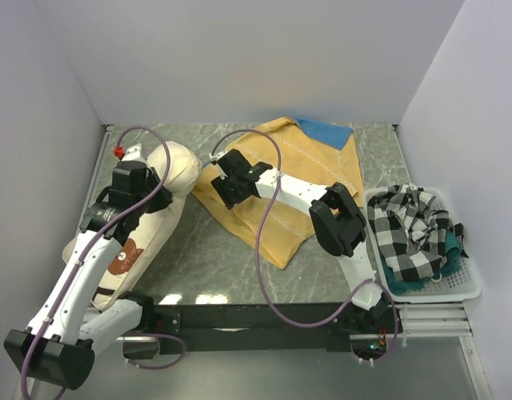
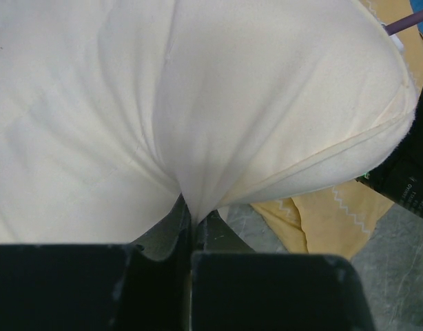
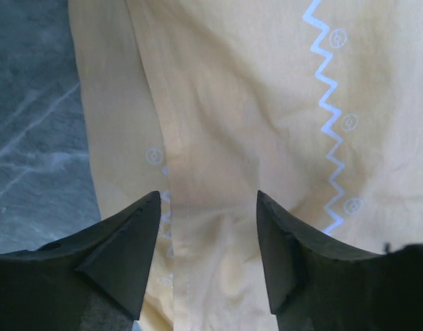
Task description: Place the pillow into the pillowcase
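The cream-white pillow [image 1: 177, 167] lies along the left side of the table, its brown bear print [image 1: 127, 258] facing up near the front. My left gripper [image 1: 148, 187] is shut on a pinch of the pillow [image 2: 198, 103], the fabric drawn into the closed jaws [image 2: 192, 217]. The mustard-yellow pillowcase [image 1: 323, 158] with pale zigzag stripes lies flat in the middle, a blue corner at its far edge. My right gripper [image 1: 225, 179] stands open over its left edge. In the right wrist view a raised fold of the pillowcase [image 3: 232, 103] sits between the fingertips of the right gripper [image 3: 208, 200].
A white basket [image 1: 456, 287] at the right holds a black-and-white checked cloth [image 1: 410, 225] over something teal. White walls enclose the grey marble table [image 1: 214, 258] on three sides. The pillow's end almost touches the pillowcase [image 2: 335, 221].
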Robot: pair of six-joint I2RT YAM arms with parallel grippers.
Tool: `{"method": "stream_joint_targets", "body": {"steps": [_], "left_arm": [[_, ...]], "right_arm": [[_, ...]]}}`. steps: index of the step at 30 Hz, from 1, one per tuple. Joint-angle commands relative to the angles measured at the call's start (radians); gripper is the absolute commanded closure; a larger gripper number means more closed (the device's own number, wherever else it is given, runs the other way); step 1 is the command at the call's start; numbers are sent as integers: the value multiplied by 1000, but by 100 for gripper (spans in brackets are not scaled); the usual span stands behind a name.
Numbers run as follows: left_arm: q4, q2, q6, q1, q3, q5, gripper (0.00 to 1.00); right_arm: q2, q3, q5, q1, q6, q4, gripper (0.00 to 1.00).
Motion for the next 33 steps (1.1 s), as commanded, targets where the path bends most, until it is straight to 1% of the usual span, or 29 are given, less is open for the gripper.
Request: {"method": "stream_joint_targets", "body": {"steps": [1, 4, 9, 15, 19, 21, 22, 24, 25, 27, 28, 30, 33], "left_arm": [[77, -47, 17, -3, 19, 49, 99], [75, -45, 28, -3, 11, 53, 99], [81, -55, 31, -3, -11, 63, 99], [78, -61, 43, -3, -21, 90, 99], [71, -76, 48, -3, -29, 109, 99], [68, -90, 46, -3, -37, 112, 99], [66, -94, 45, -3, -38, 113, 99], [58, -104, 48, -3, -38, 119, 99], [57, -108, 49, -3, -41, 124, 99], [54, -117, 54, -3, -44, 150, 99], [49, -119, 57, -3, -47, 162, 99], [43, -119, 63, -3, -61, 179, 99], [52, -116, 57, -3, -99, 225, 99]], "right_arm": [[-60, -60, -7, 2, -15, 21, 35], [-71, -72, -4, 5, -16, 11, 35], [-28, -58, 4, 5, -18, -8, 36], [3, -23, 25, 5, -2, -6, 37], [26, 33, 25, 7, 2, -19, 39], [44, 60, 20, 5, 2, -31, 44], [50, 78, 20, 4, 2, -40, 51], [57, 90, 25, 4, 5, -46, 60], [57, 96, 30, 4, 7, -49, 71], [50, 101, 39, 1, 13, -52, 78], [44, 104, 43, -2, 18, -54, 84], [27, 109, 42, -15, 31, -59, 85], [6, 130, 25, -33, 65, -66, 90]]}}
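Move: The pillowcase's upper edge lies about 2 cm below the right hand and barely 1 cm ahead of it. From the right hand, the near corner of the pillowcase is roughly 20 cm back and 14 cm to the right, and the pillow's bulging end is some 11 cm left and 11 cm higher, about level front to back. From the left hand, already holding the pillow, that upper edge is about 10 cm ahead, 16 cm to the right and 19 cm down. The right hand, fingers over half open, dips about 2 cm down while drawing back and to the right, pauses low over the pillowcase, then slides some 2 cm forward and a little left as its fingers close and pinch the cloth at the upper layer's edge, rising about 1 cm from its lowest point. Meanwhile the left hand keeps its pinch on the pillow and eases back nearly 3 cm, with a slight shift right and down, turning clockwise a little under 10 degrees. ##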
